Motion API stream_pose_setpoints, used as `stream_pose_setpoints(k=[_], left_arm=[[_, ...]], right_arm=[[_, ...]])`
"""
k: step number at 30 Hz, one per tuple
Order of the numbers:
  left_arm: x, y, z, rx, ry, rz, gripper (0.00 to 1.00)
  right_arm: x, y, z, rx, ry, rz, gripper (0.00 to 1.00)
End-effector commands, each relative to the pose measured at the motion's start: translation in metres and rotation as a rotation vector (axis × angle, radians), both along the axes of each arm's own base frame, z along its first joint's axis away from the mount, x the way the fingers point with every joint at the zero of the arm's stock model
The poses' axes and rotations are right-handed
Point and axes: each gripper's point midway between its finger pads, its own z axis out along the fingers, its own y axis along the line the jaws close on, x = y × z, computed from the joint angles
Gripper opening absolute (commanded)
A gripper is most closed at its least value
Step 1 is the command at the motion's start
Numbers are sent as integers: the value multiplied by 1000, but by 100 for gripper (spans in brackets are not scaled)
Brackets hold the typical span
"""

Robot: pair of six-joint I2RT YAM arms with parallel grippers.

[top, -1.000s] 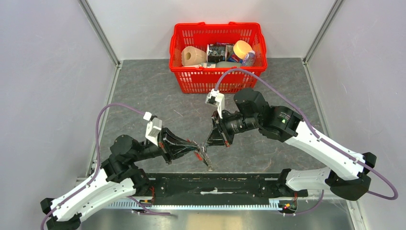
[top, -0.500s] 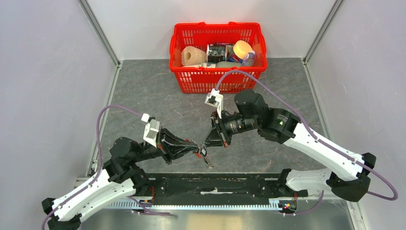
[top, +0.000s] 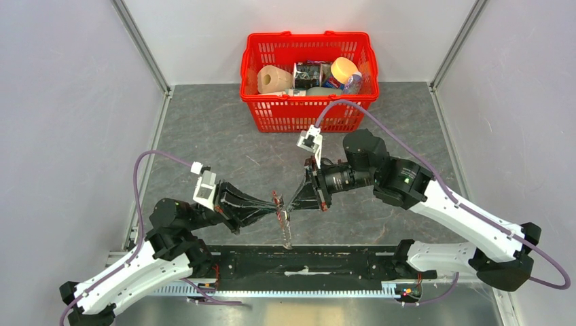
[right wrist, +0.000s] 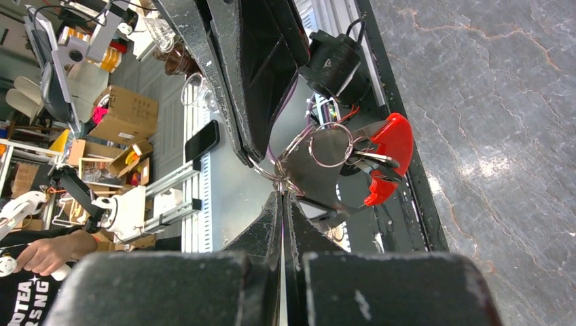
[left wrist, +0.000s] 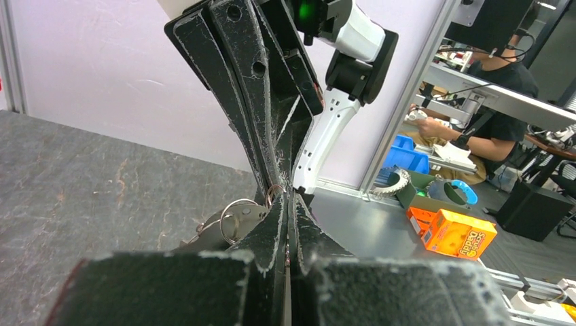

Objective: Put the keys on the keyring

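The keyring (top: pixel 284 227) hangs in the air between both arms, just behind the table's near edge. In the right wrist view its red piece (right wrist: pixel 388 146) and a silvery ring (right wrist: pixel 331 144) dangle past my fingertips. A small dark piece with silvery ends (right wrist: pixel 370 161), which looks like the keys, lies against the red piece. My right gripper (right wrist: pixel 280 195) is shut on a thin ring wire of the bunch. My left gripper (left wrist: pixel 289 200) is shut too, pinching the bunch from the opposite side, with a ring (left wrist: pixel 236 216) and a metal plate beside its tip. From above, the left gripper (top: pixel 275 212) and the right gripper (top: pixel 295 202) meet tip to tip.
A red basket (top: pixel 309 112) with a paper roll, packets and bottles stands at the back middle. A black rail (top: pixel 306 261) runs along the near edge under the keyring. Grey walls close in the left and right sides.
Both grippers stayed shut and shifted slightly: the left wrist drew back to the left, the right arm moved right. The bunch turned and now hangs straighter, with its red part above.
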Motion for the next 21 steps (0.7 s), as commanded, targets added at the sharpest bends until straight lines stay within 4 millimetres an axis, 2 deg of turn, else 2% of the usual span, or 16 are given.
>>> stream_pose_setpoints(k=[1, 6, 9, 11, 13, 17, 21], left_arm=[[-13, 9, 28, -106, -45, -44, 2], [-15, 10, 33, -128, -47, -55, 2], [-16, 9, 35, -136, -44, -62, 2], [-17, 10, 37, -143, -44, -67, 2], [-19, 10, 38, -152, -45, -75, 2], [-21, 11, 42, -168, -36, -92, 2], [-22, 11, 45, -188, -26, -107, 2]], right_arm=[[-4, -2, 19, 77, -24, 5, 0], [-9, -2, 24, 103, -9, 27, 0], [-11, -2, 28, 115, -7, 40, 12], [-13, -3, 31, 122, -14, 46, 26], [-13, -6, 36, 132, -35, 49, 36], [-14, -13, 51, 136, -99, 46, 43], [-15, -17, 64, 149, -148, 57, 45]])
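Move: At both fingertips, the keyring's rings sit about 1 cm to the right of the left hand's point, 1 cm to the left of the right hand's, and 1 cm below both. The red handle is some 2 cm farther out than the hand points and 2 cm below, level sideways with the left hand's and 2 cm left of the right hand's. The metal strip hangs some 6 cm down and 1 cm back, 1 cm inward from each hand. Rising about 3 cm while drawing back 1 to 1.5 cm, both hands lift together and edge slightly apart. Partway up, the right fingers open from shut to nearly half wide, letting go of the ring; the left fingers stay shut while that wrist tips its fingertips up by some 10 degrees, and the ring comes free of them too. ##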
